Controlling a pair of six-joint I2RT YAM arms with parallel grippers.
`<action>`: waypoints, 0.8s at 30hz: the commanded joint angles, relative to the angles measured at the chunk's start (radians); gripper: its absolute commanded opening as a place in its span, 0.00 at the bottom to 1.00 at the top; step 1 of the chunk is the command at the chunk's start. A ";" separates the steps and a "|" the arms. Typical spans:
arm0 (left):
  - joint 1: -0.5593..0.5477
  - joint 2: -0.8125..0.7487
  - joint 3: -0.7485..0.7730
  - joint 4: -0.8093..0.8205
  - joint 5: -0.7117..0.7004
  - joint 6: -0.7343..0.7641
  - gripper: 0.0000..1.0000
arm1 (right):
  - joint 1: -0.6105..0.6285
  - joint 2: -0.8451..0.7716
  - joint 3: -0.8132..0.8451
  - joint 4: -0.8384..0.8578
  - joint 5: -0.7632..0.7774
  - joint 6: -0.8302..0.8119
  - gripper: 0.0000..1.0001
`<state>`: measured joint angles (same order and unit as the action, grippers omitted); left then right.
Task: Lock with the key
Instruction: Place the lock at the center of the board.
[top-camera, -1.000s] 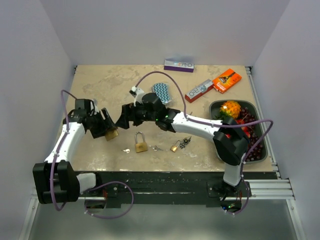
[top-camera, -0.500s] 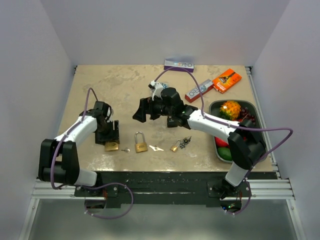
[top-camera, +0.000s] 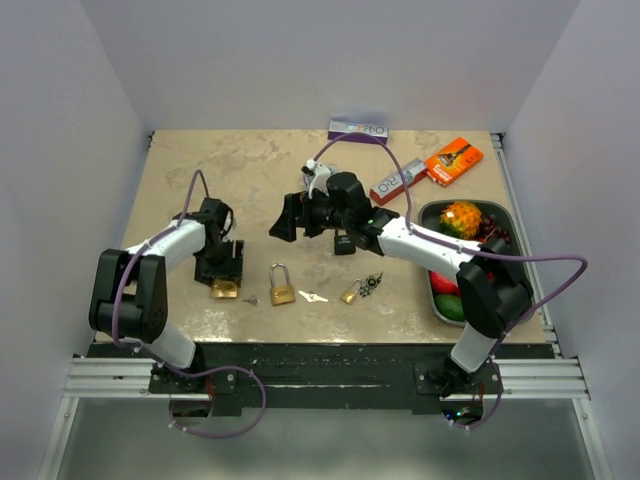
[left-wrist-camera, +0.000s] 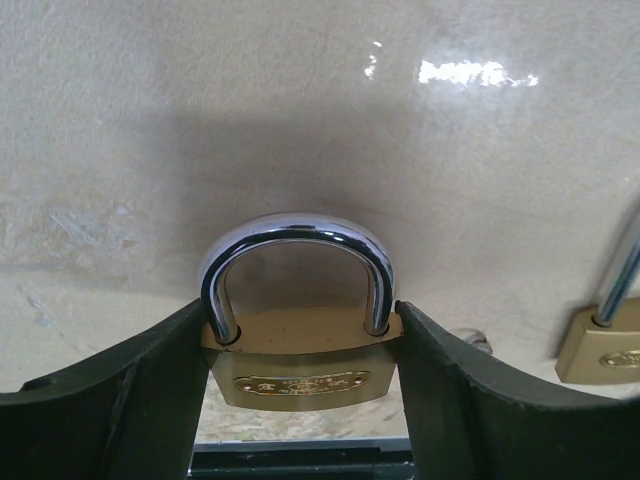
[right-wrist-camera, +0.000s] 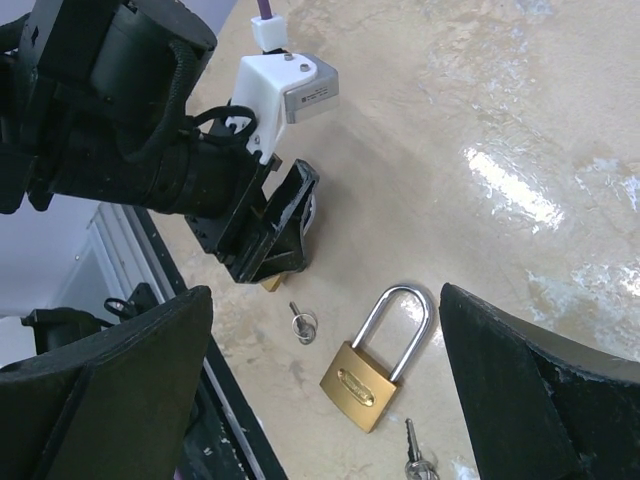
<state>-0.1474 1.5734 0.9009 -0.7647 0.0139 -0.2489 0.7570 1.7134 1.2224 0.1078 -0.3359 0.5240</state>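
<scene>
A brass padlock (left-wrist-camera: 300, 375) with a closed steel shackle stands between my left gripper's (left-wrist-camera: 300, 312) fingers, pressed on both sides; from above it lies at the table's front left (top-camera: 224, 290) under the left gripper (top-camera: 222, 268). A single key (top-camera: 250, 299) on a ring lies just right of it, also in the right wrist view (right-wrist-camera: 303, 323). My right gripper (top-camera: 285, 220) hovers open above a long-shackled padlock (right-wrist-camera: 365, 378), nothing between its fingers (right-wrist-camera: 110, 390). More keys (top-camera: 313, 296) lie right of that padlock (top-camera: 281, 288).
A small padlock with a key bunch (top-camera: 358, 290) lies further right. A grey tray (top-camera: 527, 290) of fruit stands at the right edge. Boxes (top-camera: 453, 161) (top-camera: 398, 181) (top-camera: 358, 130) and a patterned pouch (top-camera: 323, 183) sit at the back.
The left gripper swung toward the front edge and lowered its padlock to the table. The right gripper drew back to the right, away from it, and opened a little wider.
</scene>
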 joint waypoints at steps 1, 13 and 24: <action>-0.009 0.017 0.047 0.008 -0.049 0.031 0.10 | -0.010 -0.064 0.002 -0.014 -0.015 0.002 0.99; -0.018 0.011 0.049 -0.005 -0.068 0.036 0.68 | -0.031 -0.098 0.008 -0.042 -0.005 -0.022 0.99; -0.011 -0.136 0.165 -0.022 -0.020 0.137 0.99 | -0.151 -0.185 0.088 -0.166 0.006 -0.119 0.99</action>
<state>-0.1596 1.4918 0.9360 -0.7902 -0.0471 -0.2031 0.6735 1.6348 1.2339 -0.0025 -0.3336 0.4767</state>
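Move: My left hand already grips the lock by the shackle end of its body, right down at the table; the lock's middle is about 1 cm back from my pads and 1 cm below them. A small key lies about 6 cm to the right and 3 cm back, the second padlock some 14 cm to the right and 1 cm back. From my raised right hand the held lock is roughly 15 cm left, 11 cm back and 18 cm down. I ease the lock down the last half centimetre with my left hand and hold it there briefly, then spread my fingers wide to let go of both sides of its body. I lift the open hand straight off it, about 3 cm up with a slight drift forward. Meanwhile my open, empty right hand backs away to the right by about 4 cm, also moving some 2 cm up and forward. ##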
